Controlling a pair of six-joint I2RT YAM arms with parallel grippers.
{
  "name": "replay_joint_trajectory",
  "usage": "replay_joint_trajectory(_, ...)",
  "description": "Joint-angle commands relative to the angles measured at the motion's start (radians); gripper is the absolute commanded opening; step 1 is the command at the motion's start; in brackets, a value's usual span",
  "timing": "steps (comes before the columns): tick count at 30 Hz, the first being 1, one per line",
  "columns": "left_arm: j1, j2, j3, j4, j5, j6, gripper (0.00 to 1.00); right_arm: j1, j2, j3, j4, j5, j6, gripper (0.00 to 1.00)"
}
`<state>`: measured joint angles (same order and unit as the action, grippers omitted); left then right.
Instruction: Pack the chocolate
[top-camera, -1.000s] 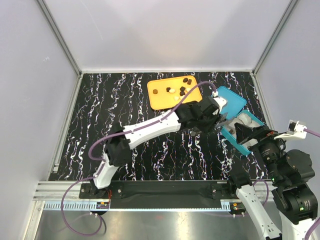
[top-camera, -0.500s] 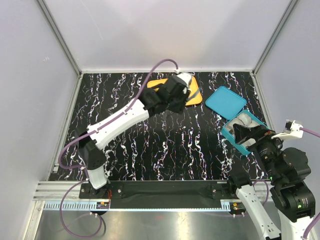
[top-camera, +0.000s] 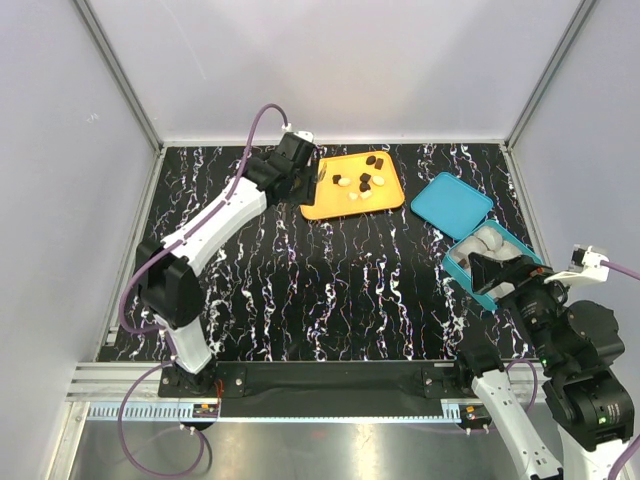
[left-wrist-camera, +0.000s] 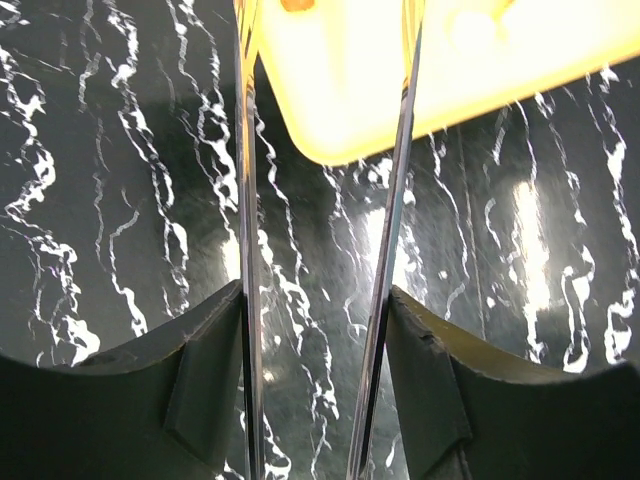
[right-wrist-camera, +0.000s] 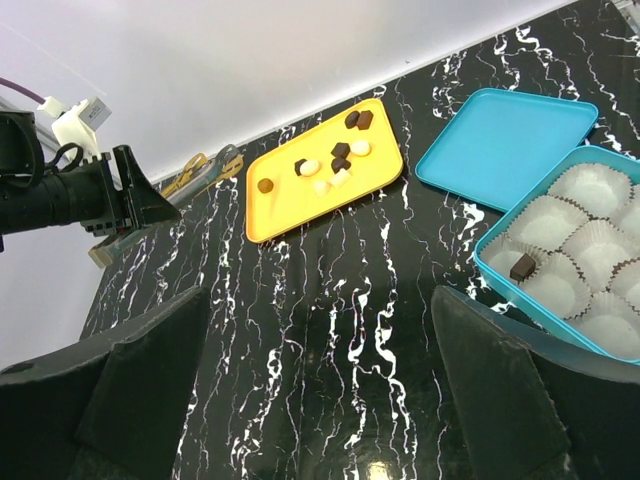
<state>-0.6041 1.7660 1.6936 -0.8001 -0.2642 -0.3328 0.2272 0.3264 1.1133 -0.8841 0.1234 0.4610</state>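
Several small dark and cream pieces of chocolate (top-camera: 365, 180) (right-wrist-camera: 341, 150) lie on the flat orange tray (top-camera: 325, 202) (right-wrist-camera: 290, 210) at the back. One dark piece (right-wrist-camera: 522, 267) sits in a paper cup inside the teal box (top-camera: 462, 268) (right-wrist-camera: 500, 278). My left gripper (top-camera: 312, 172) (left-wrist-camera: 316, 290) hangs at the tray's left end, part open with metal tweezers (left-wrist-camera: 245, 200) (right-wrist-camera: 205, 168) between its fingers. The blades lie along both fingers with a bare gap between them, and their tips run out of the left wrist view over the tray corner (left-wrist-camera: 350, 90). My right gripper (top-camera: 492, 270) (right-wrist-camera: 318, 292) stands open beside the box.
The teal lid (top-camera: 452, 204) (right-wrist-camera: 505, 135) lies flat behind the box, right of the tray. White paper cups line the box. The black marbled tabletop (top-camera: 330, 290) is bounded by grey walls on three sides.
My left arm has swung from the teal box at the right across to the tray's left end, carrying the tweezers. The right arm has barely shifted.
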Motion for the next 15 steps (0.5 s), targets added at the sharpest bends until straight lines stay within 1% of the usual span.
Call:
replay_joint_trajectory(1, 0.024, 0.029, 0.023, 0.091, -0.026, 0.024, 0.59, 0.004, -0.003, 0.043, -0.003, 0.031, -0.033, 1.0)
replay_joint_trajectory(4, 0.064, 0.07, 0.037, 0.104, 0.015, 0.037, 0.59, 0.004, -0.009, 0.045, -0.013, 0.041, -0.039, 1.0)
replay_joint_trajectory(15, 0.11, 0.203, 0.078, 0.156, 0.068, 0.061, 0.57, 0.003, -0.006, 0.042, -0.004, 0.033, -0.047, 1.0)
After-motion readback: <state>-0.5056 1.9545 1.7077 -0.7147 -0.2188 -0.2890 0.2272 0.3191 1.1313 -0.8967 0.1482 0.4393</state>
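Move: The round brown chocolate near the left end of the yellow tray lies about 10 cm ahead of the left hand, almost in line with it (perhaps 1 cm to the left), some 18 cm below. A dark square chocolate stands roughly 7 cm to the right of it and 1 cm farther out; a cream round one sits level with it, about 9 cm to its right. From the right hand the brown piece is roughly 36 cm ahead, 33 cm left and 34 cm down. Towards the round brown chocolate the left hand sinks about 7 cm while reaching some 4–5 cm forward, with a slight drift to the left. It goes mostly forward at first, then the descent takes over and quickens. The fingers stay a bit over half open and tip about 5 degrees more downwards, still empty and touching nothing. ##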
